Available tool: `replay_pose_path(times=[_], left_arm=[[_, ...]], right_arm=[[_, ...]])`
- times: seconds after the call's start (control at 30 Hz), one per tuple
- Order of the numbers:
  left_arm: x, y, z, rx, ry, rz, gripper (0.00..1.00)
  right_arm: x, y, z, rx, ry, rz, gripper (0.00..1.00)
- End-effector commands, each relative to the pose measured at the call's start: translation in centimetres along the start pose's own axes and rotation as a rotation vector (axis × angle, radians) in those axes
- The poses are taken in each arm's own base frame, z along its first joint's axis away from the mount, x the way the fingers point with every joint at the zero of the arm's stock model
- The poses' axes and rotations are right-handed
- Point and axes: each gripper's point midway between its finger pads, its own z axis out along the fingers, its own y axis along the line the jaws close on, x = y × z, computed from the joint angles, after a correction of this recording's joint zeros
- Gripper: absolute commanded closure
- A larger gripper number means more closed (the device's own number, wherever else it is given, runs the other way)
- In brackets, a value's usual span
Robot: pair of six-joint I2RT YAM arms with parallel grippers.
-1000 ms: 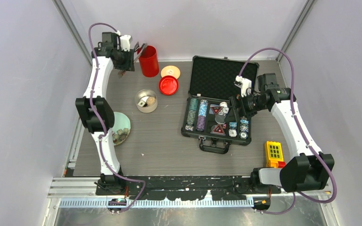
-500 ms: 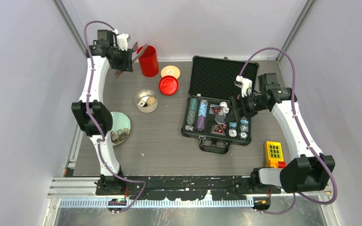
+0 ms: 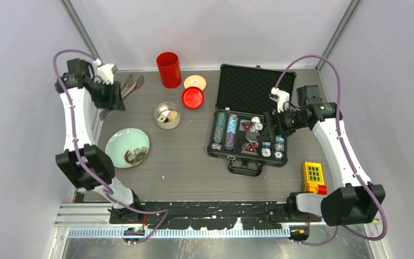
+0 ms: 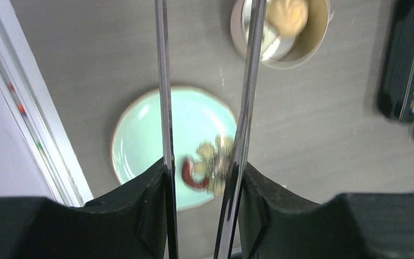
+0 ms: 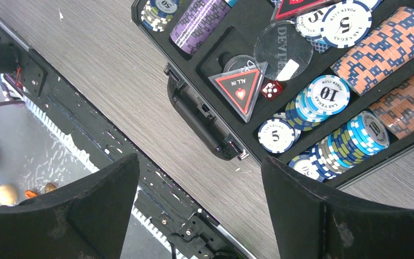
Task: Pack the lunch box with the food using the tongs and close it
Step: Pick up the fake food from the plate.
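My left gripper is shut on the tongs at the table's back left, their tips pointing toward the red cup. In the left wrist view the two silver tong arms run up between my fingers. Below them lies the pale green plate with the food, an orange curved piece among blurred bits. The lunch box, a round steel tin, stands open with a beige lump inside. Its cream-tan lid lies flat further back. My right gripper hangs open over the poker case.
A red cup stands at the back, a red round lid next to the tin. The open black poker chip case fills the right middle; its handle faces the near edge. A yellow block sits near right.
My left arm has swung away from the red cup to the left, taking the tongs with it. The plate now shows whole. The right arm has hardly moved.
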Motion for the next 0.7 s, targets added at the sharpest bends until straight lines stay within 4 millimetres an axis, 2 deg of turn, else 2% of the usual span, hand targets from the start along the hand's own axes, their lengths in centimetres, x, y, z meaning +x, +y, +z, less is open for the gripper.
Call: replay_pose_path(times=[0.0,0.13,0.27,0.43,0.67], left_arm=[[5.6,-1.2,-3.9,0.053,0.039,0.033,0.55],[11.0,-1.5,-5.2,0.055,0.115,0.042,0.55],[14.6,-1.5,-6.4,0.057,0.155,0.033,0.53],[18.2,-0.5,-7.1,0.062,0.205,0.013,0.55],[21.5,1.2,-7.7,0.013,0.299,0.045,0.57]], right_arm=[[-1.0,1.0,-1.2,-0.009,-0.055,-0.030,0.12],[-0.9,1.0,-1.0,-0.016,-0.051,-0.024,0.12],[-1.0,1.2,-1.1,-0.023,-0.057,-0.022,0.12],[-0.9,1.3,-1.1,-0.023,-0.058,-0.025,0.12],[-0.5,1.0,-0.8,-0.024,-0.040,-0.039,0.12]])
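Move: The left gripper already holds the tongs, their open heads out ahead and to its right. The fake food left on the plate lies about 12 cm back from that hand, some 3 cm right and roughly 22 cm below. The plate's middle is about 9 cm back and in line with the hand; the round tin stands some 5 cm ahead and 18 cm right. From the idle right hand the food lies about 58 cm left, roughly level. Bring the left gripper back towards your base by about 20 cm, fast at first and easing off, sinking some 7 cm and drifting about 5 cm left, so that the tong heads swing in over the plate while the hand ends up to its left. Tip the fingers some 15 degrees further down on the way, and keep the same part-open hold on the tongs, touching nothing yet. ##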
